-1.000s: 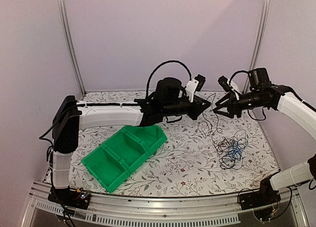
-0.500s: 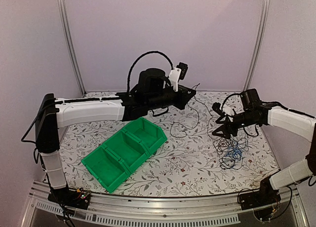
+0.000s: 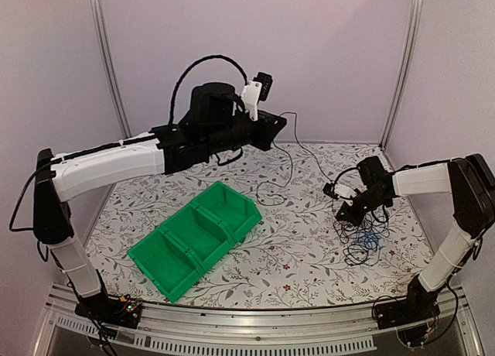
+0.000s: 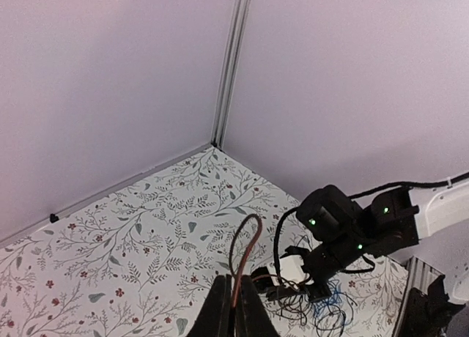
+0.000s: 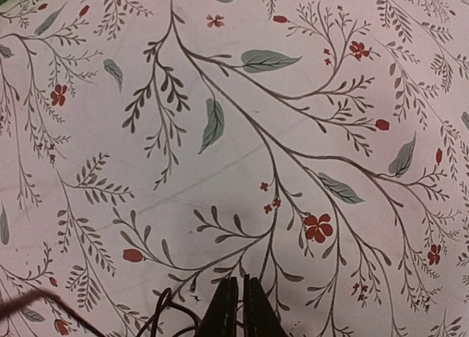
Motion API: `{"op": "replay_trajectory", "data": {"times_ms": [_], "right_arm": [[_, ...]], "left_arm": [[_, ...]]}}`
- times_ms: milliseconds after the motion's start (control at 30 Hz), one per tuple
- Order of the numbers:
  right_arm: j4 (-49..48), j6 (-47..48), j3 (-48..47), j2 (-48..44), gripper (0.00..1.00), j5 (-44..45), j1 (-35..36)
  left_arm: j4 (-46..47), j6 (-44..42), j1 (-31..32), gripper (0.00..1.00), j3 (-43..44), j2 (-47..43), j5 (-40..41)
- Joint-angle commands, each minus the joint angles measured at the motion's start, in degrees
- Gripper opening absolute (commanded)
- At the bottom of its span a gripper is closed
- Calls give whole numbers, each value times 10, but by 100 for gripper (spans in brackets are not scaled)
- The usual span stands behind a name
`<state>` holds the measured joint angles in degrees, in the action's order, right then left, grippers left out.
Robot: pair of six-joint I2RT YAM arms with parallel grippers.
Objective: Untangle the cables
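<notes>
The cables [image 3: 362, 236] lie in a loose tangle on the right of the table, thin black loops with a blue one [image 3: 369, 237] among them. My left gripper [image 3: 277, 128] is raised high near the back wall. In the left wrist view its fingers [image 4: 223, 316] are shut on a thin cable [image 4: 248, 243], which arches up and runs down to the tangle [image 4: 311, 308]. My right gripper [image 3: 345, 211] is down at the table on the tangle's left edge. In the right wrist view the right gripper [image 5: 239, 297] has its jaws nearly together, with a black loop [image 5: 163, 313] beside them. Whether a strand is pinched does not show.
A green bin [image 3: 197, 240] with three compartments lies at an angle on the left half of the floral table cover [image 3: 294, 248]. Metal corner posts [image 3: 402, 54] and pale walls close the back and sides. The right arm [image 4: 352, 231] shows in the left wrist view.
My left arm rose and swung back to the left, drawing its cable out. My right gripper came down from mid-air to the tangle's edge, opened wide, then closed.
</notes>
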<state>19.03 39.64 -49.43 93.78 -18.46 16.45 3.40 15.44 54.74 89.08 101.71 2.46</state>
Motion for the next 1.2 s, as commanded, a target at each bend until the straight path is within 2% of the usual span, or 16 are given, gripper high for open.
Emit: {"op": "replay_trajectory", "data": {"times_ms": [0,100,333,533,733,833,1000,1167], "right_arm": [[-11,-3,7,29,9,40,0],[-14,-9,7,37,13,52,1],[-12,-15,6,58,12,77,0],[-11,-19,0,76,12,96,-1],[-1,-31,-21,66,17,95,-1],[20,-38,-40,46,24,96,-1],[46,-48,-58,-19,48,83,-4],[48,-64,-48,-91,59,41,-11]], "left_arm": [[-70,-55,-11,0,59,-76,78],[-69,-90,-12,0,63,-130,135],[-105,-169,-12,0,126,-220,231],[-163,-204,-13,0,188,-241,262],[-210,-203,-13,0,175,-260,283],[-216,-191,-13,0,137,-284,293],[-214,-165,-14,0,59,-326,300],[-207,-138,-17,0,-9,-349,290]]}}
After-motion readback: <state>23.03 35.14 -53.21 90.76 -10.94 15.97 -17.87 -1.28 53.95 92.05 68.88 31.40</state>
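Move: Out in front of the left hand's own base, its shut fingers already hold a black cable; the tangle it runs to lies about 25 cm to the right, 6 cm back and some 32 cm below. The green bin is roughly 22 cm left of that hand, 10 cm back and 30 cm lower. From the right hand, down at the tangle's far edge with fingers nearly shut, the tangle's middle is about 6 cm back, 4 cm right and 2 cm below. Hauling the held cable up about 30 cm and left some 23 cm, away from the tangle, the left hand drifts back a little, tips up and swings counter-clockwise about 30 degrees, then sinks 10 cm, grip still shut. The right hand presses down a couple of centimetres into the tangle's edge and stays low to hold the rest back, then spreads its fingers and rises 5 cm. ##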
